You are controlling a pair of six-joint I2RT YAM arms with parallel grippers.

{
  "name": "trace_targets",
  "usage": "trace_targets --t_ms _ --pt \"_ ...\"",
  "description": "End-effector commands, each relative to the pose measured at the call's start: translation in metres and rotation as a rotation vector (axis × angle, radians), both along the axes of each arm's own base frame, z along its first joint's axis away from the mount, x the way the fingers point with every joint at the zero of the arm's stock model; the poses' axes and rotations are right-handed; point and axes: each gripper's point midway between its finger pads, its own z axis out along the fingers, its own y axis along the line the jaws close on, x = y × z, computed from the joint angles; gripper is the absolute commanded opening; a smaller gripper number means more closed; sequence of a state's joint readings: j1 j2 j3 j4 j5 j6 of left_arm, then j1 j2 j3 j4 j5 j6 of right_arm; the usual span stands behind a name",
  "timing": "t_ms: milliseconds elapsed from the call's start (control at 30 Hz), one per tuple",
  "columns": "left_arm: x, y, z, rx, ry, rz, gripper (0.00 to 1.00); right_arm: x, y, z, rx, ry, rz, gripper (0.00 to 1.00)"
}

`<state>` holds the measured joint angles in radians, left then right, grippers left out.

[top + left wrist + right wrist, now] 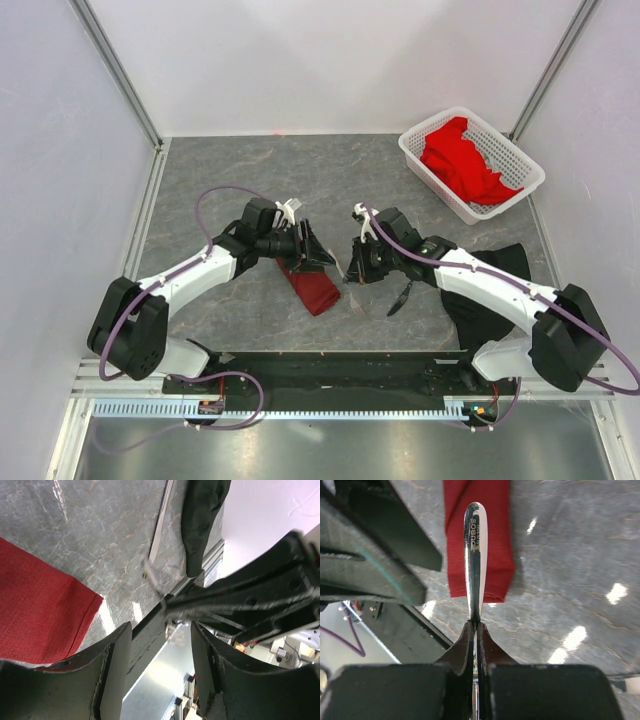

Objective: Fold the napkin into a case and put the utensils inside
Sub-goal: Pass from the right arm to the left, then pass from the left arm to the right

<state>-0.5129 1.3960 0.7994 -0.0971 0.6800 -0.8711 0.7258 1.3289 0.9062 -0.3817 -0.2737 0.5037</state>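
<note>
The napkin lies on the table folded into a narrow dark-red case [312, 290], also seen in the left wrist view [40, 615] and in the right wrist view [495, 540]. My right gripper [351, 270] [475, 626] is shut on a slim silver utensil [475, 550], whose rounded handle end sticks out over the case's near end. I cannot tell whether it is the fork or the knife. My left gripper [322, 254] [161, 637] is open and empty well above the table, beside the held utensil's handle. A second utensil [400, 298] lies on the table to the right.
A white lattice basket [510, 143] with red cloths stands at the back right. A black cloth [500, 262] lies under the right arm. The black base bar [330, 368] runs along the near edge.
</note>
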Motion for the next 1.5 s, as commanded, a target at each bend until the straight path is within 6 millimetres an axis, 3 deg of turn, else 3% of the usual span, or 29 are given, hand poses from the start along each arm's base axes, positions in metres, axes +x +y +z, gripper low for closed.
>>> trace_targets --t_ms 0,200,300,433,500,600,867,1167,1467 --pt "0.016 -0.004 0.011 -0.019 -0.031 0.061 0.58 0.003 0.030 0.026 0.115 -0.024 0.035 0.00" --pt "0.018 -0.005 -0.003 0.005 -0.005 0.061 0.54 -0.002 0.042 0.033 0.149 -0.024 0.056 0.00" --pt "0.022 -0.004 -0.002 0.018 -0.026 0.060 0.47 -0.002 0.045 0.035 0.156 -0.025 0.063 0.00" --pt "0.031 0.003 0.001 0.048 -0.063 0.078 0.18 -0.004 0.050 0.039 0.160 -0.024 0.073 0.00" --pt "0.033 0.006 0.003 0.042 -0.070 0.085 0.12 -0.006 0.052 0.037 0.150 -0.019 0.079 0.00" --pt "0.033 0.013 0.007 0.021 -0.076 0.097 0.02 -0.008 0.051 0.029 0.110 -0.016 0.074 0.16" --pt "0.033 0.026 0.017 -0.019 -0.083 0.126 0.02 -0.022 0.058 0.016 0.077 -0.005 0.111 0.30" --pt "0.029 0.027 0.018 -0.031 -0.071 0.117 0.02 -0.009 0.060 0.022 0.044 -0.055 0.089 0.42" --pt "0.026 0.027 0.018 -0.042 -0.060 0.111 0.02 -0.006 0.057 0.013 -0.029 -0.056 0.108 0.43"
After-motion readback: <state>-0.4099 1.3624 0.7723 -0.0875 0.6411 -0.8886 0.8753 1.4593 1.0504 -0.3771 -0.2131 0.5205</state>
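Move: In the right fingers, the fork points its handle end towards the left hand's open fingers; its middle is about 5 cm to the left hand's right, 3 cm back and roughly level. The left hand, where the fork is being taken, lies some 6 cm left and 2 cm ahead of the right hand. The folded napkin is around 12 cm below, about 10 cm to the right hand's left and level with it. The knife lies about 18 cm to its right, 3 cm back, on the table. Dipping a little under 2 cm while easing forward, the left hand shuts its fingers on the fork's handle, comes back up and carries on forward and left, about 4 cm in all. The right hand keeps its grip and travels some 5 cm left, opening only once the left has closed; its loosened fingers then swing back about 2 cm and forward again around the fork. ##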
